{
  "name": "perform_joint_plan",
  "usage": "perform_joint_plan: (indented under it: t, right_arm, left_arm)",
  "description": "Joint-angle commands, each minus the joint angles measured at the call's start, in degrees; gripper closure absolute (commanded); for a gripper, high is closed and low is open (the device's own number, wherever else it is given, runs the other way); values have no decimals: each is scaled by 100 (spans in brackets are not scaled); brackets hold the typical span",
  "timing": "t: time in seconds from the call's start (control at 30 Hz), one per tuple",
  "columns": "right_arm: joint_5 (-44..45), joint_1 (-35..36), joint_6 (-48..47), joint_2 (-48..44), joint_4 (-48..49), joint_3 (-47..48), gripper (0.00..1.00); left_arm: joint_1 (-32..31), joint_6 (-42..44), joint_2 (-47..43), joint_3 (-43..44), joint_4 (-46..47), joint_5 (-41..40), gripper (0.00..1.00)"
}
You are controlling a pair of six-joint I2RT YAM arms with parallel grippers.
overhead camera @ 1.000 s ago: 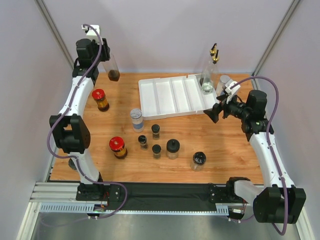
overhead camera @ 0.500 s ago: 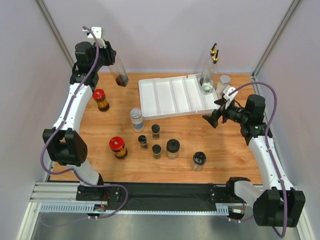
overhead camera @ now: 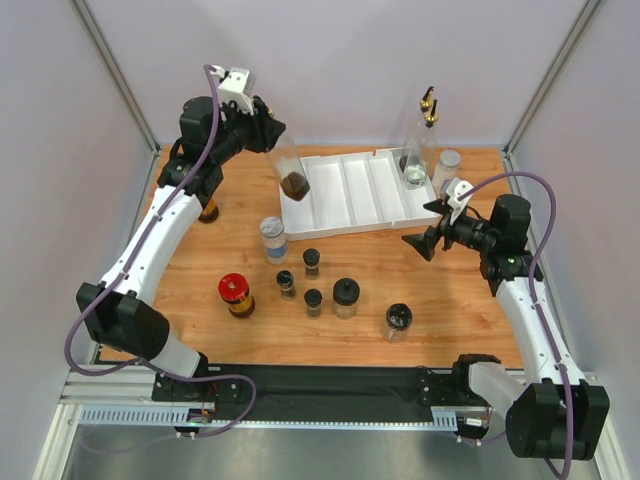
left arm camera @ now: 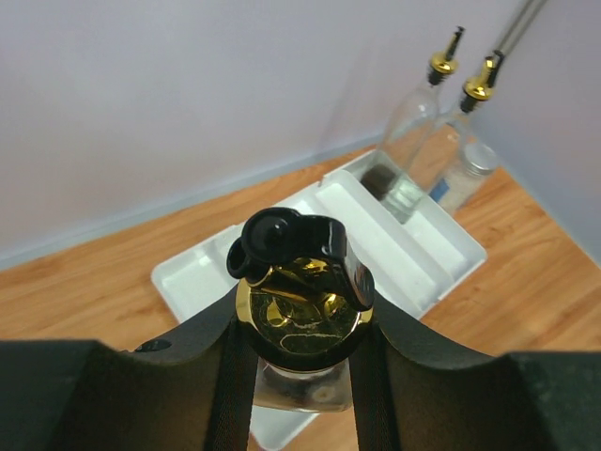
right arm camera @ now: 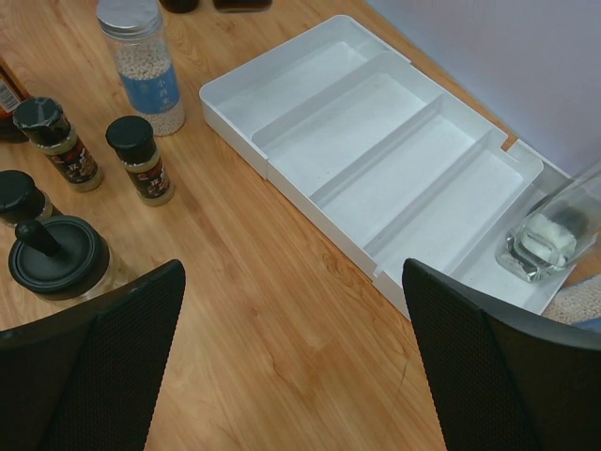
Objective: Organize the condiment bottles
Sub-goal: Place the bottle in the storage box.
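Observation:
My left gripper [overhead camera: 268, 135] is shut on the gold spout of a tall clear bottle [overhead camera: 292, 176] with dark liquid at its bottom. The bottle hangs tilted over the left end of the white tray [overhead camera: 352, 214]. In the left wrist view the gold cap [left arm camera: 302, 312] sits clamped between my fingers [left arm camera: 232, 376]. My right gripper [overhead camera: 426, 236] is open and empty over bare wood in front of the tray's right end. Two more gold-spouted bottles [overhead camera: 420, 148] stand at the tray's right end, both bases [right arm camera: 549, 233] inside the end compartment. A grey-lidded jar [overhead camera: 447, 166] stands beside them.
On the wood in front of the tray stand a grey-lidded jar [overhead camera: 272, 238], a red-capped jar [overhead camera: 236, 294], three small black-lidded jars [overhead camera: 312, 263] and two medium black-lidded jars [overhead camera: 345, 297]. Another red-capped jar [overhead camera: 208, 210] is mostly hidden behind the left arm. Walls close three sides.
The left arm has swung right from the back left corner, carrying the bottle to above the tray's left end. The right gripper has edged slightly left, still open.

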Motion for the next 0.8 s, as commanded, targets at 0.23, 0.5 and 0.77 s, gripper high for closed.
perform_joint_plan:
  t: [0.23,0.5,0.77]
  right_arm:
    - [-310,-24,-76,-133,350,-65,0]
    - [-600,2,355,-124,639,-126,0]
    - [-487,468,1067,-1,1159,-144,0]
  left_arm:
    - [-827,-896,-419,-200,301,310,100]
    - [-1556,-1107,-199,-297,529,135,100]
    - [-2338,-1248,407,-17,775,-164,100]
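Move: The tall dark-filled bottle already hangs upright from the left fingers by its gold spout. The open right gripper waiting for it is about 29 cm right of the left hand, 15 cm back and 15 cm lower. The storage box's middle lies some 11 cm ahead and 16 cm right, the white-lidded shaker about 11 cm back and 1 cm right, all far below. From the right hand the bottle's middle is roughly 15 cm ahead, 29 cm left and slightly higher. The bottle, still pinched by its spout, is swept right and back by the left hand, about 19 cm in all, sinking some 5 cm, towards the waiting right gripper. On the way the left wrist turns about 20 degrees clockwise and tips down a little. The right hand, fingers still wide open, eases 2 to 3 cm left to meet the bottle. ##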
